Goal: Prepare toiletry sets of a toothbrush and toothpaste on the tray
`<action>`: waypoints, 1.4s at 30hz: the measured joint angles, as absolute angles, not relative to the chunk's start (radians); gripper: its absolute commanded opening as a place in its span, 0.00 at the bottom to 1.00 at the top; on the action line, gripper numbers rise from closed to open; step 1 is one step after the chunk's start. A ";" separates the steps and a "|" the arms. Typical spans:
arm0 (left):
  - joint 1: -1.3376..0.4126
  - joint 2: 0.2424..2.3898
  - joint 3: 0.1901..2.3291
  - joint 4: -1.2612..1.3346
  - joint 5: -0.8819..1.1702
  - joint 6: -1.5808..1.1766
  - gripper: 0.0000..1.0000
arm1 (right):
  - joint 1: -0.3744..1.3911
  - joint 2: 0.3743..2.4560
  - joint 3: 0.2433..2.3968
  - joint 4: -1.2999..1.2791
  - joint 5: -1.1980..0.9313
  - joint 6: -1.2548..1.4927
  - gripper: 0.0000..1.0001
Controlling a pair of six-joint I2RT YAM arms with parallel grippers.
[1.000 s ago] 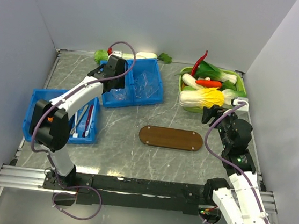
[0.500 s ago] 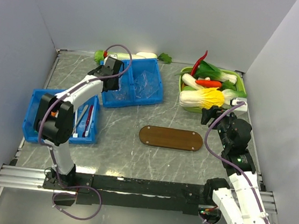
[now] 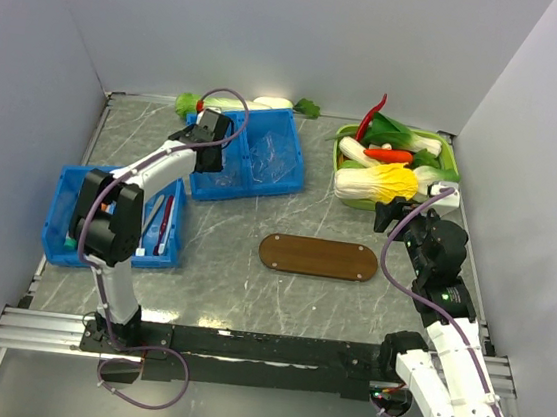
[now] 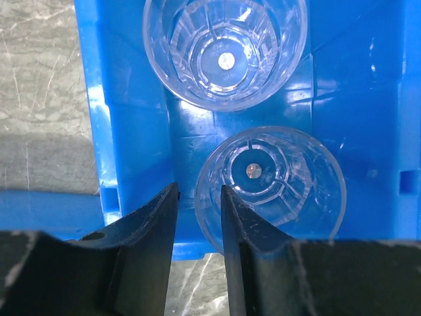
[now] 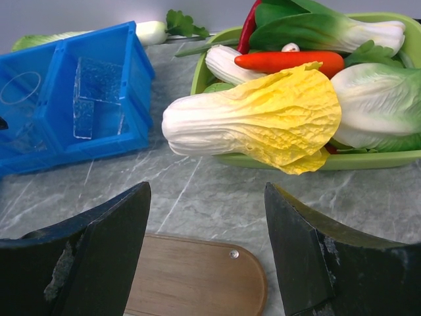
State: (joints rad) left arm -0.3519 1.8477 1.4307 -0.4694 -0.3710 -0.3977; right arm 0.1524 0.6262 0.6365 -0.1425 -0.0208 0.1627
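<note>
Two clear cups stand in the blue bin (image 4: 118, 99), one nearer (image 4: 283, 178) and one farther (image 4: 223, 46). My left gripper (image 4: 199, 217) reaches down into that bin (image 3: 249, 155). Its jaws straddle the nearer cup's left wall, one finger (image 4: 233, 224) inside the cup and the other outside. A narrow gap still shows between them. Slim brushes (image 3: 162, 217) and small tubes lie in the left blue bin (image 3: 67, 210). The dark wooden tray (image 3: 318, 257) lies bare mid-table. My right gripper (image 5: 207, 191) hovers open by the front edge of the green vegetable tray.
A green vegetable tray (image 3: 345, 198) at the back right holds a yellow cabbage (image 5: 263, 118), a red pepper and leafy greens. More greens lie behind the cup bin (image 3: 188, 105). White walls close in three sides of the table.
My left gripper's jaws have narrowed around the cup wall, and the wrist has shifted slightly over the bin. My right arm has not moved.
</note>
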 measured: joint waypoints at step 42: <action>-0.323 1.665 1.391 -0.493 -0.327 -0.404 0.01 | 0.153 0.685 0.690 -0.192 -0.028 0.160 0.80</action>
State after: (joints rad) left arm -0.3225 1.6646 1.3907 -0.4927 -0.3271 -0.4042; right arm 0.1528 0.6846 0.6895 -0.1917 -0.0277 0.1596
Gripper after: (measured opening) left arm 0.038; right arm 0.798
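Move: The near clear cup in the blue tray is what my left hand goes for. Its middle lies about 4 cm to my right, some 1 cm ahead and 4 cm below, so its left wall is right at my fingertips. The far cup is roughly 8 cm ahead and 1 cm right; the toothbrushes lie some 15 cm back and 12 cm left. From my right hand the near cup is around 15 cm ahead, 37 cm left and well below. I ease my left hand down a last centimetre or so, then shut my fingers on the left wall of the near cup, pinching it at the rim. Keeping that pinch, I lift the cup about 7 cm up, drawing it slightly back and left while the fingers tip up a little, under 10 degrees. ##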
